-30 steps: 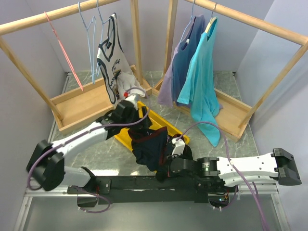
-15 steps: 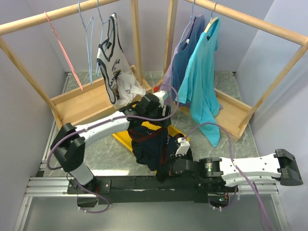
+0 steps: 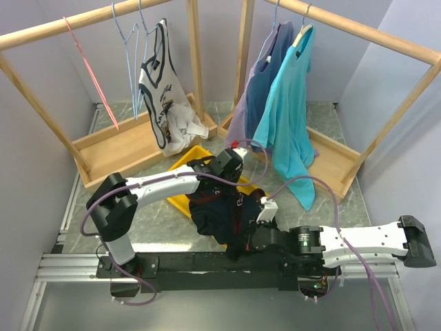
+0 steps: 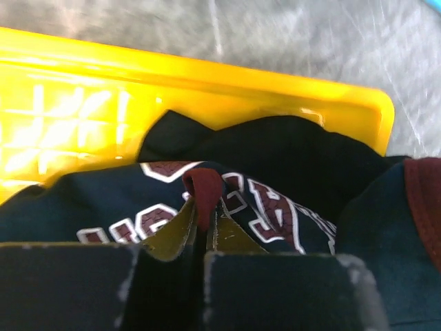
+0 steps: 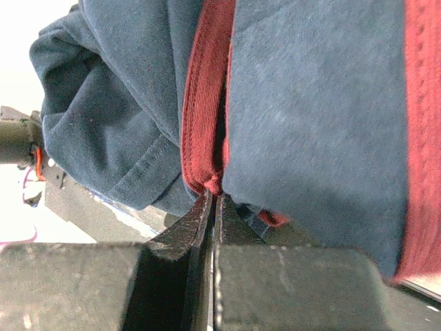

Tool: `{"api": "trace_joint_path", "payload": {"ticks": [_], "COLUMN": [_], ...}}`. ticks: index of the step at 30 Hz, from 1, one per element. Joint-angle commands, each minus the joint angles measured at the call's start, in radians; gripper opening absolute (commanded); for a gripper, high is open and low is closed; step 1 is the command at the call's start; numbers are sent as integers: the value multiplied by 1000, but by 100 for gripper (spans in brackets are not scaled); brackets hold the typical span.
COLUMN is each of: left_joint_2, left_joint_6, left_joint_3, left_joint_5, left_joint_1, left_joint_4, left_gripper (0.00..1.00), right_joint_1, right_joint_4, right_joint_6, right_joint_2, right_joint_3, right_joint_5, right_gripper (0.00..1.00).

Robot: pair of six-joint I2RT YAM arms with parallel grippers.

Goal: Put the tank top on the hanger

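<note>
The dark navy tank top [image 3: 215, 210] with maroon trim and white lettering lies bunched over the near end of the yellow tray [image 3: 180, 165]. My left gripper [image 3: 222, 181] is shut on a fold of its maroon trim [image 4: 202, 200], above the lettering. My right gripper [image 3: 247, 227] is shut on another maroon-trimmed edge [image 5: 207, 181] at the garment's near right side. The light-blue wire hanger [image 3: 129, 48] hangs on the left wooden rail, far from both grippers.
A pink-red hanger [image 3: 93, 72] and a white tank top with dark trim [image 3: 162, 89] hang on the left rack [image 3: 117, 148]. A blue shirt [image 3: 258, 96] and a teal shirt [image 3: 289, 110] hang on the right rack. Grey walls stand on both sides.
My left arm has swung from the tray's far end rightward and nearer, down onto the tank top, and has closed on its trim. The right arm shifted slightly right.
</note>
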Motion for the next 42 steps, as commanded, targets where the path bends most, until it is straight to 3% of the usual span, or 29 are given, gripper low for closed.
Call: {"api": "trace_joint_path", "payload": {"ticks": [1, 7, 13, 17, 20, 26, 37, 42], "left_joint_2": [-161, -387, -539, -546, -494, -358, -396, -463], "left_joint_6": [-52, -152, -140, -11, 85, 236, 300, 320], "left_joint_3": [11, 46, 105, 259, 439, 813, 866, 722], "left_joint_5": [-159, -358, -504, -605, -600, -590, -557, -526], "left_joint_1": [2, 6, 15, 28, 54, 63, 61, 61], "left_joint_4": [24, -4, 65, 173, 239, 271, 409, 515], "left_gripper": [1, 1, 1, 1, 1, 1, 1, 1], "right_joint_1": [6, -99, -354, -412, -468, -522, -522, -522], "right_joint_4": [-142, -285, -130, -92, -61, -124, -12, 112], "right_joint_6": [-18, -186, -536, -782, -934, -1050, -1150, -1150], "right_joint_2": [-13, 16, 80, 258, 394, 609, 662, 571], "right_joint_3": [67, 355, 672, 1073, 1354, 1844, 2010, 1804], "right_joint_5": [101, 245, 154, 170, 167, 130, 69, 58], "right_gripper": [0, 0, 0, 0, 0, 0, 0, 0]}}
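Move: Both hands already pinch the dark tank top's maroon trim. The left has the cloth's middle about 6 cm back and 4 cm to its left, 4 cm below; the right has it 8 cm ahead, 8 cm to its left and 3 cm below. The yellow tray's middle lies level with the left hand, 8 cm to its left, 6 cm down. The turquoise top hangs roughly 17 cm ahead and 18 cm right of the right hand, its middle some 18 cm higher. Still pinching the tank top, both hands rise some 57 cm, left veering leftward, right forward, fingers tipping up. ##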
